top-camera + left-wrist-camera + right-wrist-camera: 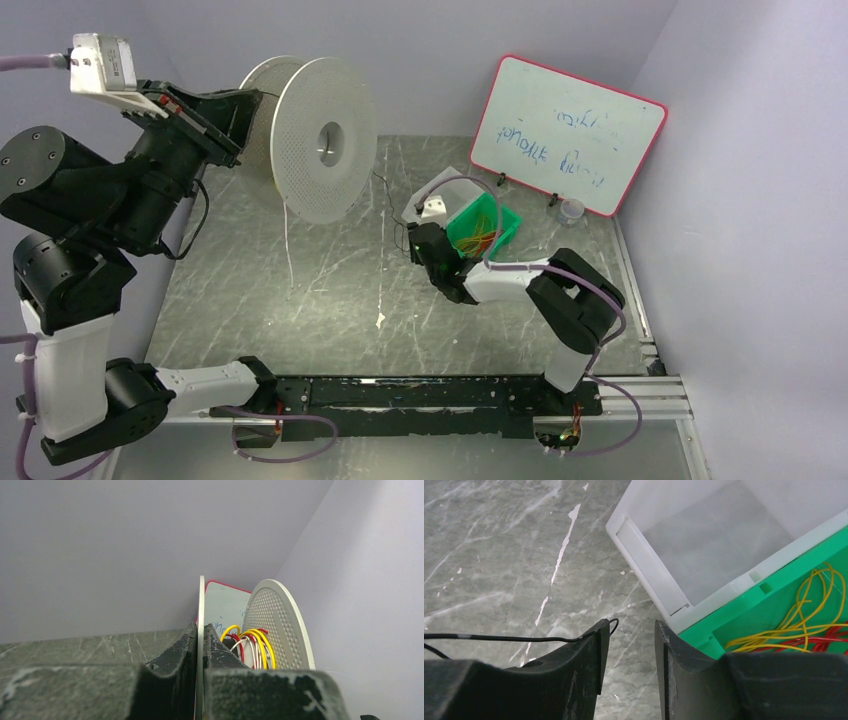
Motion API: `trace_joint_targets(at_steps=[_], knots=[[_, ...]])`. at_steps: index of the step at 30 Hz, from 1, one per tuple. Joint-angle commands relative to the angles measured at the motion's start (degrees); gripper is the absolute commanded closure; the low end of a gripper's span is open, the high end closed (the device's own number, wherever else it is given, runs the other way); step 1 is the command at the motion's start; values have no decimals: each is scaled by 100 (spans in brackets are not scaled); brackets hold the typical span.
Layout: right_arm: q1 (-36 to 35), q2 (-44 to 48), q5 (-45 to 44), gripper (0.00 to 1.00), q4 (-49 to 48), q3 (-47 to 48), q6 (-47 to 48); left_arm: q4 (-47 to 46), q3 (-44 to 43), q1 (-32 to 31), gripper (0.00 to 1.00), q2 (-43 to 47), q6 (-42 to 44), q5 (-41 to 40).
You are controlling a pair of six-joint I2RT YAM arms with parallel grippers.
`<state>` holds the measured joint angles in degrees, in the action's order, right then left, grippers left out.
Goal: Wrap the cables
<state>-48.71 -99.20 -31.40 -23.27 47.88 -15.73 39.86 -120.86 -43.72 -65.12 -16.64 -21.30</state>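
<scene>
A white spool is held up in the air at the back left. My left gripper is shut on its near flange. Yellow, red and white cables are wound on the core between that flange and the far one. A white strand hangs from the spool to the table. My right gripper is open, low over the table beside a green bin. In the right wrist view a black cable lies on the table, its curled end at my left fingertip. Yellow cables and red ones lie in the bin.
A white open box sits against the green bin's far side. A red-framed whiteboard leans at the back right, with a small clear cup in front of it. The walls stand close on both sides.
</scene>
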Motion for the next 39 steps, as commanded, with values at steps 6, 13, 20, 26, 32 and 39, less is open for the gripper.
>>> trace_joint_targets(at_steps=[6,13,20,26,32,39], knots=[[-86,383,-58,61,114,-854,-393,-346,-305,7,93,281,-74,-83],[-282,1300,-203,64,500,-1648,-672,-386,-282,0,93,379,-13,-182],[-551,2187,-669,65,1361,-2257,-1198,-342,-369,-20,93,405,71,-372],[-639,3415,-783,65,2332,-2609,-1963,-261,-523,-129,93,488,308,-796],[-641,3897,-674,64,3062,-2732,-2799,-116,-737,-416,93,614,573,-1333],[-656,4583,-427,61,3980,-2842,-3887,-38,-543,-821,93,936,779,-1947]])
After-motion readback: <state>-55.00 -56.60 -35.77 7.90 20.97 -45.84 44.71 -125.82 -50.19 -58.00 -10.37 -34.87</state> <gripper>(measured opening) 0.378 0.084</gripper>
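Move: The black cable's loose end is at the right hand, about 1 cm to its left at the tip of its left finger. From that hand the clear lid is some 8 cm ahead and 5 cm right, the green box 3 cm ahead and 14 cm right, both about 6 cm below. The left hand holds the spool, centred roughly 3 cm ahead, 6 cm right and 4 cm below; from the left hand the cable end is about 15 cm ahead, 18 cm right and 52 cm down. With the black cable still lying on its left finger, the parted right gripper draws it back and to the right, nearly 20 cm in all, past the green box's near side and away from the spool. It dips about 4 cm early, regains roughly half, and late on rolls and tips down some 10 degrees. The left hand, still pinching the spool's flange, swings it left and back about 9 cm. ##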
